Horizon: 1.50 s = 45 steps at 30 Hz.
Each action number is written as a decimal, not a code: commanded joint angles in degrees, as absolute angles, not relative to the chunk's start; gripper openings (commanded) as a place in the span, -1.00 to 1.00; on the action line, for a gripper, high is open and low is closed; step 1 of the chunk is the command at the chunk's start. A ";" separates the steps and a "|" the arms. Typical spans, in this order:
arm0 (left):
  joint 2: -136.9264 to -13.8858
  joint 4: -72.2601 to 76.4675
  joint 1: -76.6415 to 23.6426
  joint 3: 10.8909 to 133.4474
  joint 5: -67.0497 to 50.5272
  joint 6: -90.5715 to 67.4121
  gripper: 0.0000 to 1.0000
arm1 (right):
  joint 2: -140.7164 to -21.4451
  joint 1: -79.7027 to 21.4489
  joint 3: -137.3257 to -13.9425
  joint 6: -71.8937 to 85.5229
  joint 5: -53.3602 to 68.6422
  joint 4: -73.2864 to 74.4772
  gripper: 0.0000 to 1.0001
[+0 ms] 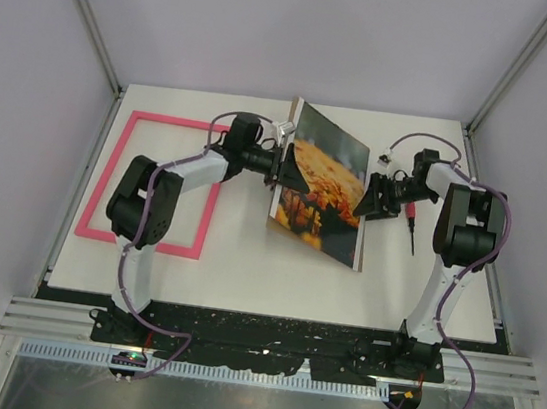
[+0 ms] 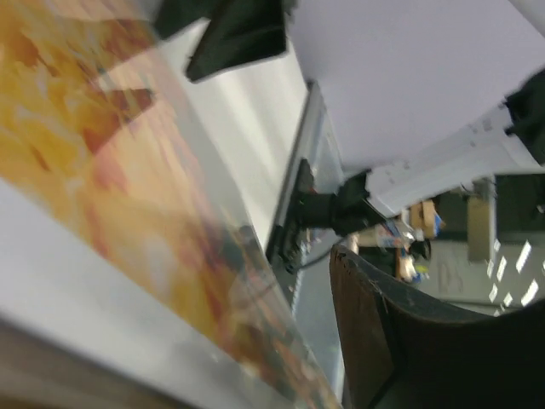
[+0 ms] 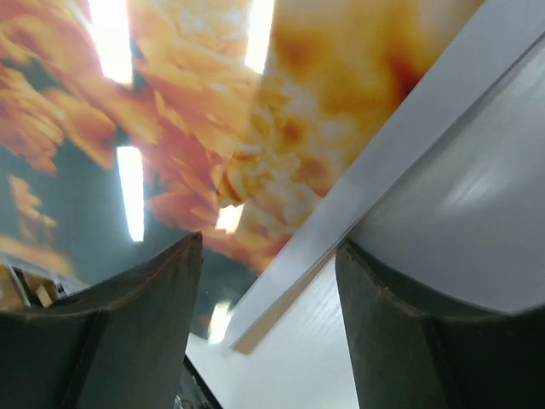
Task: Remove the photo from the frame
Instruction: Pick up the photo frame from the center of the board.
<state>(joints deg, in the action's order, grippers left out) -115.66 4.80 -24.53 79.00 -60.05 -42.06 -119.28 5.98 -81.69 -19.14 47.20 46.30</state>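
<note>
The pink frame [image 1: 155, 185] lies flat and empty on the left of the white table [image 1: 244, 271]. The photo [image 1: 325, 183], orange-yellow flowers under a glossy pane, is tilted up off the table between both arms, still lying on a brown backing board [image 1: 358, 248]. My left gripper [image 1: 286, 169] is at its left edge; its one visible finger [image 2: 400, 341] stands apart from the photo [image 2: 102, 153], so it is open. My right gripper [image 1: 369, 197] is at the right edge. Its fingers [image 3: 128, 332] are part shut at the photo's edge.
A small red-handled tool [image 1: 411, 223] lies on the table just right of the right gripper. Metal posts and white walls close in the table on three sides. The right arm's gripper [image 2: 324, 209] shows beyond the photo in the left wrist view.
</note>
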 commanded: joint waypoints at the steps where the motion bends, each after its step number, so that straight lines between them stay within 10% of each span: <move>1: -116.10 12.13 -28.56 81.56 -66.45 -44.21 0.27 | -121.47 1.93 -79.63 -19.16 54.40 50.36 0.36; 45: -118.39 -23.29 -20.92 82.35 -58.53 -20.04 -0.32 | -116.37 1.67 -76.82 -16.35 35.25 43.68 0.39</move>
<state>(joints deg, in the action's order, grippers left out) -119.44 -22.24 -21.93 81.21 -57.01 -24.12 -116.60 2.31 -78.74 -15.46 42.41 46.04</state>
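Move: Between the two hands the photo frame (photo and backing board) stands with its left edge raised: its middle is about 8 cm to the left hand's right, level fore and aft, some 6 cm below. The pink frame's middle lies roughly 28 cm to the left hand's left, 1 cm back, 13 cm below. From the right hand, the photo frame's middle is about 9 cm left, 3 cm ahead and 4 cm above, the screwdriver about 10 cm right, 1 cm back and 2 cm below. Lowering the raised left edge, the left hand first eases about 2 cm back, right and up, then sinks some 9 cm while drawing 6 cm left, its fingers tipping further down about 15 degrees and closing by nearly half around the edge. The right hand shifts 2 cm back and left early, then stays, open, one finger against the right edge. ##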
